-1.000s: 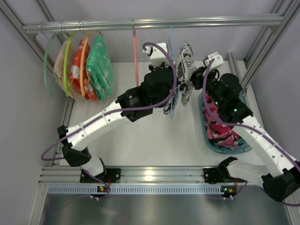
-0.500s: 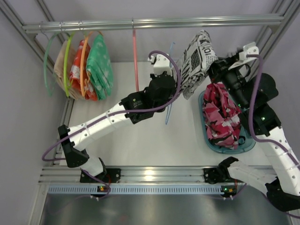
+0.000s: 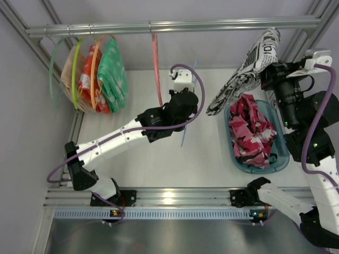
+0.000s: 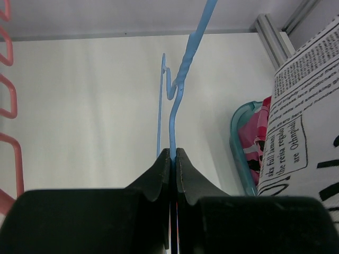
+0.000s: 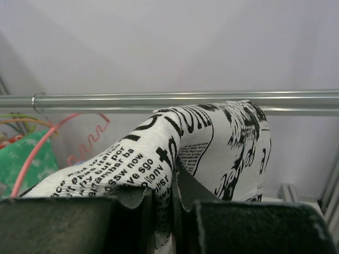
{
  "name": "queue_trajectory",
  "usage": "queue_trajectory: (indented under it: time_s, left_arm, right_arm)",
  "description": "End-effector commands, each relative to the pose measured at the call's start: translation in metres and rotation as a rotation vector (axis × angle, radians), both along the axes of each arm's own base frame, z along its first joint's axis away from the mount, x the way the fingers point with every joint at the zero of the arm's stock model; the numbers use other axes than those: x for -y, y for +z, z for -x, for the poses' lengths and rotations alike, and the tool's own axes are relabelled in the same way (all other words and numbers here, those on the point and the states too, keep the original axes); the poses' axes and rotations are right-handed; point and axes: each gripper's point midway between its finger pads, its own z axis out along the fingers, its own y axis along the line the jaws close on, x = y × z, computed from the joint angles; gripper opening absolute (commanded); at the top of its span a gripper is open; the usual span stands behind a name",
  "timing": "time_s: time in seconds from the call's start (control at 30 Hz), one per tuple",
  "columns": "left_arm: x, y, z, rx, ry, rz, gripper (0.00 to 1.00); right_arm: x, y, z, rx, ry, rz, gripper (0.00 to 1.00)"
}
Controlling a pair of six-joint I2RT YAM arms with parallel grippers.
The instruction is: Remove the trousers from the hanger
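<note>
The trousers (image 3: pixel 248 74), white with black newspaper print, hang free in the air at the back right, with my right gripper (image 3: pixel 268 73) shut on a fold near their top. In the right wrist view the trousers (image 5: pixel 212 137) drape over both fingers, pinched in my right gripper (image 5: pixel 164 180). The thin light-blue hanger (image 3: pixel 184 138) is bare and held at mid-table by my left gripper (image 3: pixel 186 101). In the left wrist view my left gripper (image 4: pixel 173 154) is shut on the hanger (image 4: pixel 172 116); the trousers (image 4: pixel 310 132) show at the right, apart from the hanger.
A metal rail (image 3: pixel 175 25) spans the back. A salmon-pink hanger (image 3: pixel 155 63) hangs from it. Green, yellow-green and orange hangers with patterned clothes (image 3: pixel 100 74) hang at the left. A teal basket (image 3: pixel 260 171) with red-pink clothes sits at the right, below the trousers.
My right gripper has pulled the trousers off the hanger, up and to the right. My left gripper with the now bare hanger has moved down.
</note>
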Motion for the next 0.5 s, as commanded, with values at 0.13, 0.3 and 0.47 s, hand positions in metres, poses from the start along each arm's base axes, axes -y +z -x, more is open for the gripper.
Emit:
queue_trajectory:
  time_s: [0.13, 0.3, 0.47]
  left_arm:
    - [-0.008, 0.027, 0.009, 0.024, -0.037, 0.079, 0.00]
    - [-0.009, 0.036, 0.013, 0.043, -0.070, 0.071, 0.00]
    - [-0.012, 0.046, 0.016, 0.066, -0.097, 0.066, 0.00]
  right_arm:
    - [0.082, 0.049, 0.066, 0.185, -0.238, -0.117, 0.00]
    - [0.113, 0.021, 0.093, 0.144, -0.372, -0.096, 0.00]
    - [0.147, -0.020, 0.120, 0.058, -0.579, -0.016, 0.00]
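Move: The lettered trousers are already off the blue hanger and in the right hand. The teal basket lies some 12 cm to that hand's right, about 5 cm farther out and roughly 50 cm below. The blue hanger is about 22 cm to its left, 2 cm farther out and 20 cm lower; the metal rail crosses straight ahead, some 15 cm out and 5 cm up. From the left hand the basket is about 33 cm right, 2 cm ahead, 30 cm below. The lettered trousers, still pinched in the shut right fingers, are swept to the right and back with gathering speed, about 13 cm right and 10 cm back, sinking only slightly, away from rail and hanger. The right wrist swings clockwise some 25 degrees. The left hand keeps its grip on the empty blue hanger, easing up and back a little. ##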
